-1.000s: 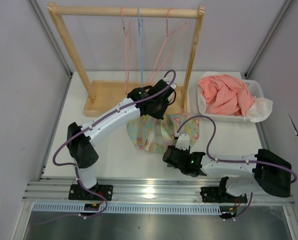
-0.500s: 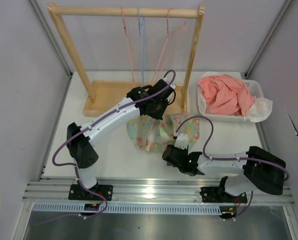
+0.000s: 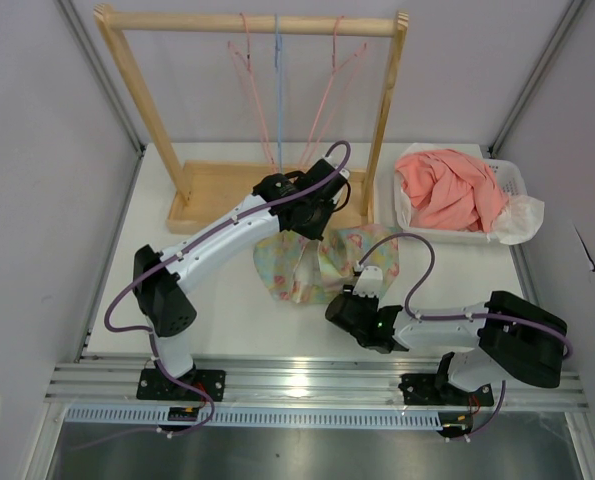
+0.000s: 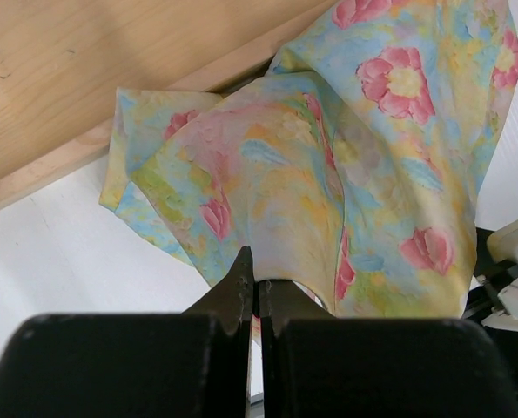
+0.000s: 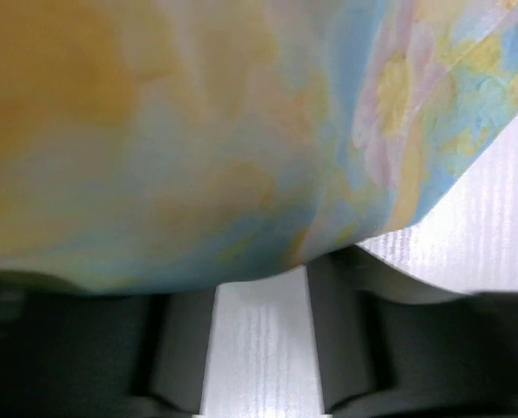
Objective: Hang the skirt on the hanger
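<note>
The flowered skirt (image 3: 297, 268) lies crumpled on the white table in front of the rack. My left gripper (image 3: 312, 222) is shut on a fold at its far edge; in the left wrist view the jaws (image 4: 259, 292) pinch the cloth (image 4: 328, 174). My right gripper (image 3: 369, 275) is low at the skirt's near right edge. In the right wrist view it (image 5: 263, 340) is open, with the skirt's hem (image 5: 198, 131) draped over the fingertips and bare table between them. Two pink hangers (image 3: 339, 40) hang on the rack's rod.
A wooden rack (image 3: 252, 22) stands at the back on a wooden base (image 3: 212, 190), which also shows in the left wrist view (image 4: 111, 70). A light blue hanger (image 3: 277, 80) hangs between the pink ones. A white basket (image 3: 505, 172) at the right holds a coral-pink garment (image 3: 447, 190).
My right arm has shifted a little, bringing its gripper slightly further under the skirt's near right edge. The hangers have swung on the rod. The left gripper keeps its hold.
</note>
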Robot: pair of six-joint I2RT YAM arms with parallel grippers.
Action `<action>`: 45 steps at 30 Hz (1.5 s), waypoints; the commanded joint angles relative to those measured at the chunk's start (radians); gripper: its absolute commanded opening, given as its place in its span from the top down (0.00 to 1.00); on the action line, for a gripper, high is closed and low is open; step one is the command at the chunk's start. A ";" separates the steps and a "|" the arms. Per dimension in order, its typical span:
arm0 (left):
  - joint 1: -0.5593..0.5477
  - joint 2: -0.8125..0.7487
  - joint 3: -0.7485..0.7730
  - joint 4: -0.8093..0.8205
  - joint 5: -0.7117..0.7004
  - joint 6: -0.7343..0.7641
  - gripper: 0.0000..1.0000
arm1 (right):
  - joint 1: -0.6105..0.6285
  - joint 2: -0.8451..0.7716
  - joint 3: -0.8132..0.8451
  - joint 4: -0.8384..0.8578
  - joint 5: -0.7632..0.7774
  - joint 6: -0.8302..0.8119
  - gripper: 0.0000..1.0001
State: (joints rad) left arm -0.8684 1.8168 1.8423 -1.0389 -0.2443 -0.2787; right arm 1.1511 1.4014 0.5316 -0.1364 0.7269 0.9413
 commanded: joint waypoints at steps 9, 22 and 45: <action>0.003 -0.071 0.035 -0.015 -0.050 0.026 1.00 | -0.011 -0.106 0.008 -0.077 0.181 0.037 1.00; 0.086 -0.235 0.035 -0.033 -0.067 0.010 1.00 | -0.002 -0.522 0.381 -0.633 0.117 -0.073 1.00; 0.275 -0.481 0.204 -0.029 -0.155 -0.048 1.00 | -0.396 -0.323 1.217 -0.792 -0.102 -0.590 1.00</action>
State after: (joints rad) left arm -0.6403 1.3483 2.0201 -1.1194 -0.3367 -0.3061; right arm 0.8494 1.0454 1.7023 -0.9585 0.6773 0.4580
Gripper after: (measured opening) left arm 0.014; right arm 0.030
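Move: The skirt's near edge lies right at the half-open right fingers, about 1 cm ahead and 1 cm to their right, level with them just over the table. The blue hanger, end-on, is some 13 cm ahead of the left hand, 8 cm to its left and 25 cm above. The left pink hanger hangs 4 cm farther left than the blue one, the right pink about 8 cm right of it. The tray's middle is roughly 22 cm ahead of the right hand and 19 cm left, at table level. Easing a little to the right and forward, the right hand shuts its half-open fingers on the skirt's edge, then sweeps about 40 cm up, drifting right, fingertips tipping upward. The left keeps its pinch on the other side, waits, then rises some 20 cm and pulls 15 cm left, tilting its fingers up and turning counter-clockwise, up towards the blue hanger's height. ##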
